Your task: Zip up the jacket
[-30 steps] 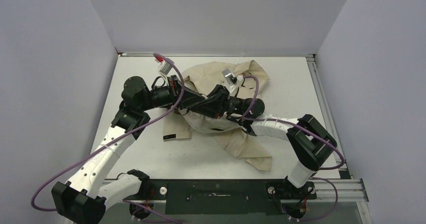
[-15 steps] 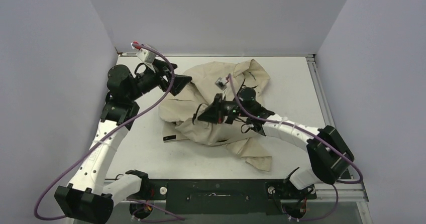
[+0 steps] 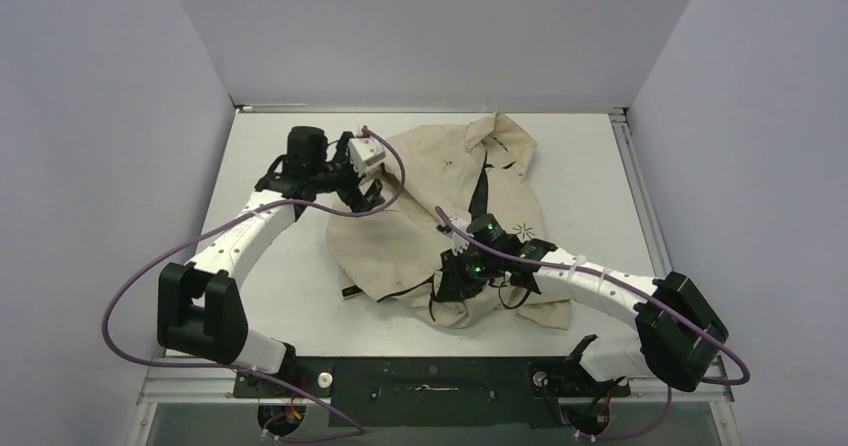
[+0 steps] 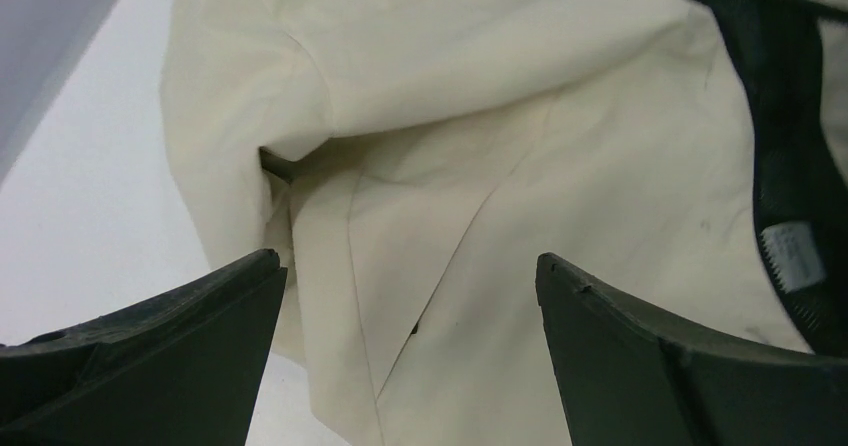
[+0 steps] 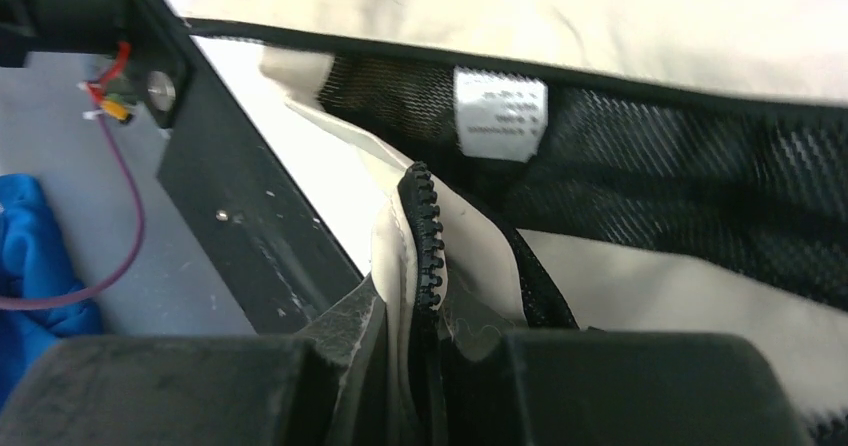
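The beige jacket (image 3: 430,191) lies spread in the middle of the table, its black zipper line (image 3: 482,181) running down the front. My left gripper (image 3: 362,196) hovers open over the jacket's left side. In the left wrist view the left gripper (image 4: 408,258) has only cream fabric (image 4: 480,116) below its wide-apart fingers, with black lining (image 4: 790,166) at the right. My right gripper (image 3: 456,282) sits at the jacket's near hem. The right gripper (image 5: 432,321) is shut on the hem edge with its zipper teeth (image 5: 425,236); mesh lining (image 5: 700,206) and a white label (image 5: 500,111) lie beyond.
White walls close in the table (image 3: 280,276) at the left, back and right. A black rail (image 3: 430,378) runs along the near edge, just below the right gripper, and shows as the black rail (image 5: 240,226) in the right wrist view. An aluminium rail (image 3: 640,196) lines the right side.
My left gripper let go and opened, swung to the back left, then came over the jacket's left side. My right gripper dragged the zipper edge toward the near edge; the jacket lies flatter.
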`<move>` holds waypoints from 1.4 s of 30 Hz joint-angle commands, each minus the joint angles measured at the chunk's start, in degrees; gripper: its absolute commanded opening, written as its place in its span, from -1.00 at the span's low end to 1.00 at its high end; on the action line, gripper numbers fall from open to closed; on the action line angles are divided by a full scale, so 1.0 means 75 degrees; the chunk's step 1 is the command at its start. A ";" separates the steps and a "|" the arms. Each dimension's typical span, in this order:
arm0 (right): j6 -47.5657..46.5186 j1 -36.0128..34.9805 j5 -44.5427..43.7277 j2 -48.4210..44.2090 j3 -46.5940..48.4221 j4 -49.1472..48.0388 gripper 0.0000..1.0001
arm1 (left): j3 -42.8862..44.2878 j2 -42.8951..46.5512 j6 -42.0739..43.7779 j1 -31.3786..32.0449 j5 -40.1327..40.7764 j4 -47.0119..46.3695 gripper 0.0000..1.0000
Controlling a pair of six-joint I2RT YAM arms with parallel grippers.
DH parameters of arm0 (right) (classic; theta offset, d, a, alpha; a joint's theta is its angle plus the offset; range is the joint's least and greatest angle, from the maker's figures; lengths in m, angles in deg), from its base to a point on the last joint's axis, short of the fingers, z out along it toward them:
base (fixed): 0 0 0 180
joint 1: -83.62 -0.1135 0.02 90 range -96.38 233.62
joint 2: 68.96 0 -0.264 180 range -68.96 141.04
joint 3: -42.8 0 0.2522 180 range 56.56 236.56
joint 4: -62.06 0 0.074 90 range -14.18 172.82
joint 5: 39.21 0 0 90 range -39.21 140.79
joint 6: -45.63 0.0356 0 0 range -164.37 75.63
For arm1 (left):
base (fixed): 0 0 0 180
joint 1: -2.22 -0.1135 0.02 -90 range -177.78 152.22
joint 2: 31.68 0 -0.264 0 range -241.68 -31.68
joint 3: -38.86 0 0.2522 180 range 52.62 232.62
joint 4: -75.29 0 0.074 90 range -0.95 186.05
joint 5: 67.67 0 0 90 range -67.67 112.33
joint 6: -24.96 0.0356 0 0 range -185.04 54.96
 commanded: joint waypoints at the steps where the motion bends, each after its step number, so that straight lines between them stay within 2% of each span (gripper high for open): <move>1: 0.0573 -0.0080 -0.1123 -0.0406 -0.0432 0.0614 -0.89 | 0.0261 -0.0532 0.2458 0.0368 0.0180 0.0787 0.92; 4: 0.0969 -0.0091 -0.1438 -0.0632 -0.0757 0.0741 -0.89 | 0.0486 -0.0936 0.2691 0.0548 0.0043 0.0706 0.92; 6: 0.1097 -0.0097 -0.1630 -0.0780 -0.0828 0.0909 -0.89 | 0.0717 -0.1171 0.3227 0.0758 -0.0260 0.1094 0.92; 8: 0.1138 -0.0079 -0.1678 -0.0947 -0.0857 0.1021 -0.89 | 0.0652 -0.1317 0.3683 0.1056 -0.0120 0.1098 0.92; 10: 0.1170 -0.0017 -0.1748 -0.1132 -0.0876 0.1141 -0.89 | 0.0621 -0.1462 0.3517 0.1151 -0.0042 0.0576 0.92; 12: 0.1188 0.0124 -0.1716 -0.1334 -0.0918 0.1250 -0.89 | 0.1042 -0.1744 0.3458 0.1160 -0.0325 0.0805 0.92; 14: 0.1220 0.0309 -0.1697 -0.1575 -0.0905 0.1408 -0.89 | 0.1673 -0.1972 0.4236 0.1160 -0.1050 0.2758 0.92; 16: 0.1131 0.0456 -0.1675 -0.1717 -0.0856 0.1553 -0.89 | 0.1996 -0.2030 0.6249 0.1268 -0.1558 0.4984 0.92; 18: 0.1038 0.0588 -0.1539 -0.1712 -0.0857 0.1564 -0.89 | 0.1944 -0.1963 0.7539 0.1395 -0.1705 0.6570 0.93; 22: 0.0973 0.0625 -0.1320 -0.1511 -0.0896 0.1313 -0.89 | 0.1430 -0.1644 0.9285 0.1629 -0.1567 0.8246 0.92; 26: 0.0928 0.0627 -0.1287 -0.1253 -0.0857 0.1060 -0.89 | 0.0800 -0.1240 1.0468 0.1858 -0.1513 0.8784 0.92; 31: 0.0871 0.0786 -0.1159 -0.0930 -0.0701 0.0690 -0.89 | -0.0494 -0.0375 1.0891 0.1962 -0.1606 0.7838 0.92; 33: 0.0849 0.0975 -0.0992 -0.0858 -0.0669 0.0525 -0.89 | -0.1046 -0.0076 1.0660 0.1973 -0.1731 0.7169 0.92; 38: 0.0789 0.1331 -0.0711 -0.0833 -0.0644 0.0322 -0.89 | -0.3216 0.1542 0.7713 0.2259 -0.1876 0.2208 0.92; 42: 0.0753 0.1477 -0.0649 -0.0867 -0.0622 0.0343 -0.89 | -0.4216 0.1825 0.5888 0.2703 -0.1409 -0.0818 0.96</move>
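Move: The left hand goes for the lower zip corner of the jacket's left panel, which lies about 21 cm back from it, 3 cm to its right and some 19 cm below. The black label sits about 20 cm back from that hand and 3 cm to its left. The zip edge already held in the right hand is roughly 24 cm back and 16 cm to the right of the left hand. From the right hand, the left panel's corner lies about 13 cm to the left, 2 cm ahead and 9 cm lower. Back by some 23 cm sweeps the open left hand, after first sinking and drifting right, then down again to about 14 cm below its start, turning clockwise roughly 60 degrees towards the left panel's lower zip corner. Meanwhile the right hand keeps its pinch on the other zip edge and draws it right, dipping a little and ending slightly forward. ##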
